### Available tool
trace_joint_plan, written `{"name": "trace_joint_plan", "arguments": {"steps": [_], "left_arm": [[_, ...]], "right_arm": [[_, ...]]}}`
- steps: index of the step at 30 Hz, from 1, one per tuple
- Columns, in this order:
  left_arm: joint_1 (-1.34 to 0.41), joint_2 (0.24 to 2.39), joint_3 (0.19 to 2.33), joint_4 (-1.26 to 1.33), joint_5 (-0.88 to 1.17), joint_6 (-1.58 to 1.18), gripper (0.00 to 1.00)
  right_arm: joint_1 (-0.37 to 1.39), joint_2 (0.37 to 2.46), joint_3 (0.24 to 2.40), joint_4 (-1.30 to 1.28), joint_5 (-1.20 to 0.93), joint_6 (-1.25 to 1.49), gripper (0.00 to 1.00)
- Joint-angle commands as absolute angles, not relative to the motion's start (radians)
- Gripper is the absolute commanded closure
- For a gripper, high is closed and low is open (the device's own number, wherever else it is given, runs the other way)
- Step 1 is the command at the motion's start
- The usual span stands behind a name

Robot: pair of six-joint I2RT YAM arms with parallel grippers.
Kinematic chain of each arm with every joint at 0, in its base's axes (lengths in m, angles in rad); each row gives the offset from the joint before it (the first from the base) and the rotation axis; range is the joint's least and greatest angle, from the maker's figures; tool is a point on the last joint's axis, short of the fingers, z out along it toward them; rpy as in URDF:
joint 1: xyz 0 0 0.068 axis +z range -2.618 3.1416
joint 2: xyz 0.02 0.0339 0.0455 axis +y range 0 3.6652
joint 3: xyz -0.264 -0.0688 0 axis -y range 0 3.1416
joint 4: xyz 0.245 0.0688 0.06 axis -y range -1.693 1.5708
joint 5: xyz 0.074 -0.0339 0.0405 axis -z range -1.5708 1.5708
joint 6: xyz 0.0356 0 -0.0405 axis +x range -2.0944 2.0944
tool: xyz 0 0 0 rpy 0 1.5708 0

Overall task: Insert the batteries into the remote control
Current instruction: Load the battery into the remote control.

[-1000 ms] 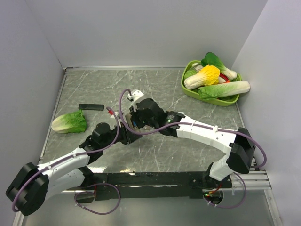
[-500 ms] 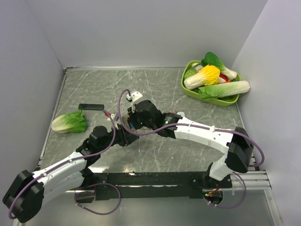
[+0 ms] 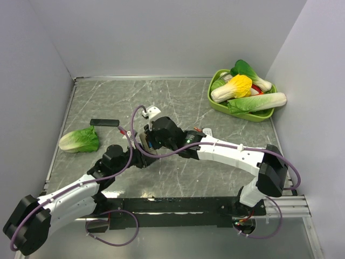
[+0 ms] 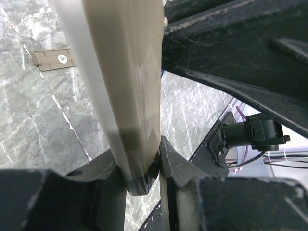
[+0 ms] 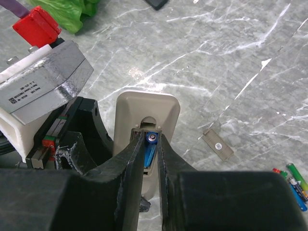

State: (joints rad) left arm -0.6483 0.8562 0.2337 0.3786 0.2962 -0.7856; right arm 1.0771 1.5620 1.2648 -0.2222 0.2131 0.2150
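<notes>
The remote control [image 5: 144,108] stands on end with its grey-beige back toward the right wrist camera. My left gripper [image 4: 139,163] is shut on its lower end [image 4: 125,72]. In the top view the two grippers meet at mid-table, the left gripper [image 3: 141,155] below the right gripper [image 3: 151,141]. A blue battery [image 5: 149,150] lies in the open recess of the remote's back. My right gripper [image 5: 150,140] has its fingers close against both sides of that battery. Loose batteries [image 5: 291,180] with red, green and blue wraps lie on the table to the right.
The beige battery cover [image 5: 217,144] lies flat on the marble beside the remote. A flat black bar [image 3: 104,122] and a green lettuce leaf [image 3: 80,140] sit at the left. A green basket [image 3: 213,100] of toy vegetables stands at the back right.
The right wrist has slid a little to the left over the remote. The left arm has shifted slightly and still holds the remote.
</notes>
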Motion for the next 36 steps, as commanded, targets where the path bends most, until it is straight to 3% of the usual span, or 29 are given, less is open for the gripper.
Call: {"name": "trace_joint_plan", "arguments": {"steps": [1, 17, 36], "left_arm": [[-0.655, 0.851, 0.287, 0.584, 0.334, -0.744, 0.97], [-0.655, 0.914, 0.284, 0.591, 0.333, -0.802, 0.98], [-0.655, 0.93, 0.285, 0.586, 0.345, -0.811, 0.98]], "right_arm": [[1.085, 1.602, 1.293, -0.296, 0.224, 0.186, 0.77], [1.08, 1.594, 1.359, -0.319, 0.224, 0.17, 0.71], [1.077, 1.516, 1.371, -0.314, 0.216, 0.118, 0.5]]}}
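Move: The right fingertips are right at the blue battery in the grey remote's open bay, its middle about 1 cm ahead, 1 cm left and 1 cm below. Roughly 20 cm below that hand, the battery cover lies some 4 cm right and 2 cm back, and the loose batteries about 18 cm right, level with it. From the left hand, holding the remote's lower end, the battery is about 5 cm ahead, 1 cm right and 6 cm up. The right fingers open halfway around the blue battery, easing about 1 cm right; the left keeps the remote. ##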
